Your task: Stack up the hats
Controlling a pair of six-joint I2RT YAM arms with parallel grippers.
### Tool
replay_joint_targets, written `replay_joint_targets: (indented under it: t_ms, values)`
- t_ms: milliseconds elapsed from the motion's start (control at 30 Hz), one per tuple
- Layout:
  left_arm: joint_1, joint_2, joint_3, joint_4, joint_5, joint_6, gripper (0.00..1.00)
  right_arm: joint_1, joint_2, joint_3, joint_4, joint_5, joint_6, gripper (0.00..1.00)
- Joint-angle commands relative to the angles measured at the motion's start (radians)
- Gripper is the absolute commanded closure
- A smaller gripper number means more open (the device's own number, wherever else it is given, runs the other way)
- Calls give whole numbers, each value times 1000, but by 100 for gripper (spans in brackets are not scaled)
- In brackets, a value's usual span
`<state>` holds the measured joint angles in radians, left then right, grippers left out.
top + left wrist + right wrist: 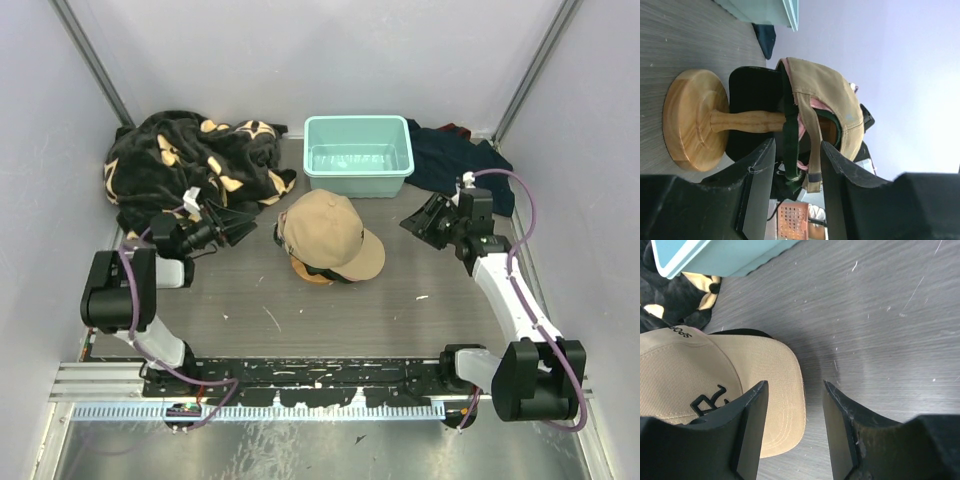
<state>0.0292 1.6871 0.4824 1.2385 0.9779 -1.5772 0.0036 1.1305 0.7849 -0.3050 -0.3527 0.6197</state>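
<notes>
The hats sit stacked on a wooden stand [692,120] mid-table. The tan hat [325,232] is on top, its brim [772,385] pointing right and toward me. Under it, the left wrist view shows a pink hat's edge [802,129], a dark green hat's strap [790,145] and a black hat's brim [752,92]. My left gripper [243,225] is open just left of the stack's back, and the hanging straps show in line with its gap [797,152], ungripped. My right gripper [418,222] is open to the right, its gap [794,386] clear of the tan brim's edge, holding nothing.
A teal bin [357,155] stands behind the stack. A black blanket with tan marks [190,160] lies heaped at the back left, close behind my left gripper. A dark navy cloth [455,160] lies at the back right. Grey walls close in both sides.
</notes>
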Motion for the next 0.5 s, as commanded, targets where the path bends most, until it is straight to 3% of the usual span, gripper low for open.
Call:
replay_joint_targets:
  t_ms: [0,100,200,267,333,367,400,467]
  values:
    - [30,-193,92,-465,4,336,50,-4,13,111,-29,71,-130,47]
    - [31,-376,237,-1016,-121,726,42,-4,38,179,-69,131,-214,44]
    - [36,-469,342,-1292,-245,911,31,-4,71,252,-100,179,-305,37]
    - [48,-461,391,-1384,-262,978,3,-4,91,289,-110,197,-339,32]
    - [74,-466,398,-1408,-277,1002,2,-2,107,314,-120,205,-350,20]
    - [92,-464,404,-1420,-283,1013,2,3,110,320,-125,220,-351,5]
    - [111,-461,411,-1428,-296,1027,2,11,111,324,-133,244,-351,1]
    - [144,-449,439,-1464,-333,1076,2,39,112,331,-160,352,-351,0]
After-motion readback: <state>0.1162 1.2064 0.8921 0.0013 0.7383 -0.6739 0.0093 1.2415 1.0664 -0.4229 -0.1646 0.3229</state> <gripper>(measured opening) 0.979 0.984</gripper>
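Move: The stacked hats on their wooden stand lie about 23 cm to the right of my left hand and 2 cm nearer to me, roughly level in height. From my right hand they're some 21 cm to the left, 3 cm back and a touch lower. The empty bin stands about 15 cm to the left and 17 cm ahead of my right hand, 10 cm below. I back both empty hands off from the hats and spread their half-open fingers wide. My left hand climbs about 10 cm, then sinks a little as it swings left, the wrist rolling some 35 degrees so the fingertips dip towards the table. My right hand drifts up, forward and right, 4 or 5 cm each way, its left side rolling down. ##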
